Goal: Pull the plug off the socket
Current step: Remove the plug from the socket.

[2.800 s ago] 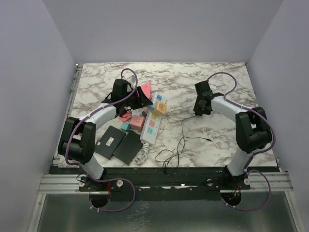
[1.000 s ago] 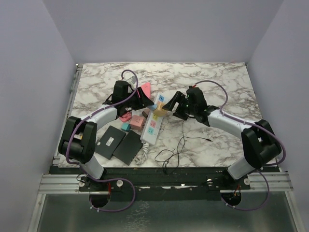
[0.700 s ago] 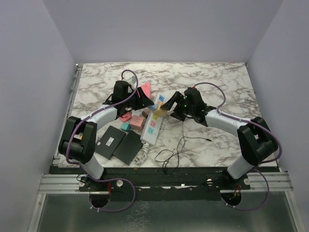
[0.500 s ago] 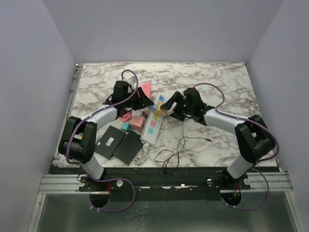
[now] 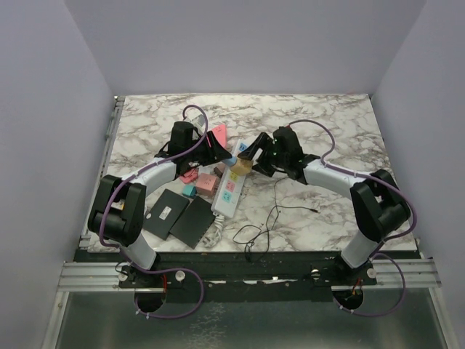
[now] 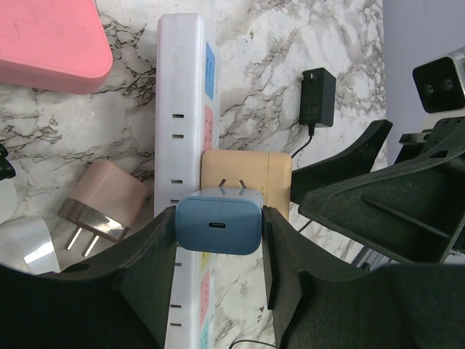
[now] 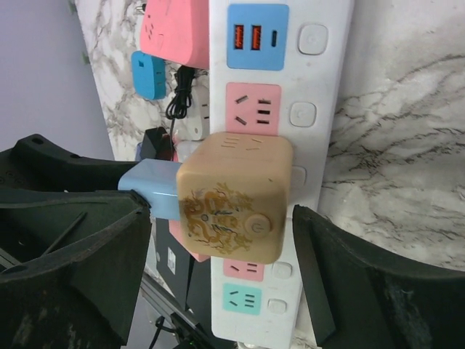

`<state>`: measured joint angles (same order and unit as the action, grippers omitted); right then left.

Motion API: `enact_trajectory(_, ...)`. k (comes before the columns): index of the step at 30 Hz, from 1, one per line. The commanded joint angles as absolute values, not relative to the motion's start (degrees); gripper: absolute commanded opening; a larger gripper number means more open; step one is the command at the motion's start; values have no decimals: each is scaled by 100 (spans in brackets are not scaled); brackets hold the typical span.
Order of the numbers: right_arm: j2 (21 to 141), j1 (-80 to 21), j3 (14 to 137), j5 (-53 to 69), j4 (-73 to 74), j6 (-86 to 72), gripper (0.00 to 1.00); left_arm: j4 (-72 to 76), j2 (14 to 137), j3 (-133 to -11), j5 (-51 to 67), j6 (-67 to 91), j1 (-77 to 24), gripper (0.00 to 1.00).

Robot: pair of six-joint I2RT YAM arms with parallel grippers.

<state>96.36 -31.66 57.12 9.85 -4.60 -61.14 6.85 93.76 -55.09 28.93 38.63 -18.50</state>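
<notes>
The socket is a long white strip with blue, pink and green outlets, lying mid-table. A tan cube adapter is held up above it. A blue plug sticks out of the cube's side with its prongs partly showing. My left gripper is shut on the blue plug, one finger on each side. My right gripper is open, its fingers standing either side of the tan cube with gaps to it. In the top view the left gripper and the right gripper meet over the strip's far end.
A pink adapter and a pinkish loose plug lie left of the strip. A black charger lies to its right, and a thin cable trails across the table there. Two flat black pads and small coloured blocks lie near the left arm.
The right arm has swung left from the table's right side to the socket, bringing its open jaws around the tan cube. The left arm and its grip are unchanged.
</notes>
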Motion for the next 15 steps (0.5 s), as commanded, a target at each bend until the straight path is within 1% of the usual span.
enact_trajectory(1, 9916, -3273, 6070, 848, -351, -6021, 81, 595, 9419, -5405, 3092, 3867, -1926, 0)
enact_trajectory(4, 9954, -3336, 6083, 648, -274, -6052, 77, 596, 9386, -5405, 3084, 3869, -1921, 0)
enact_trajectory(6, 9889, -3346, 6010, 545, -267, -6077, 73, 597, 9385, -5399, 3083, 3867, -1931, 0)
enact_trajectory(9, 9812, -3344, 5931, 422, -245, -6053, 64, 600, 9371, -5396, 3085, 3876, -1926, 0)
enact_trajectory(13, 9870, -3361, 6053, 351, -88, -5987, 57, 602, 9343, -5388, 3089, 3872, -1925, 0)
enact_trajectory(15, 9896, -3385, 6151, 260, -16, -5954, 51, 603, 9306, -5375, 3064, 3860, -1925, 0)
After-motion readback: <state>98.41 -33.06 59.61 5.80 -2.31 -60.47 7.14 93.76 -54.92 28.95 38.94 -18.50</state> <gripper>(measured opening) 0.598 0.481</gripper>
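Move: Just ahead of the open right fingers, about 2 cm forward, 2 cm left and 2 cm below the right hand, sits the tan cube. The blue plug lies about 3 cm forward and 5 cm left of that hand. The power strip's middle is level with it fore and aft, some 4 cm left and 6 cm down. The pink box is about 12 cm ahead and 9 cm left. From the left hand, the tan cube is about 4 cm right and 1 cm back. Closing on the tan cube, the right hand eases about 1 cm forward-left, then settles down about 1 cm with a slight drift back to the right. Its wide-open fingers close by roughly a quarter of their range and pinch the cube's opposite sides. The left hand stays in place, still gripping the blue plug against the cube's left side. ##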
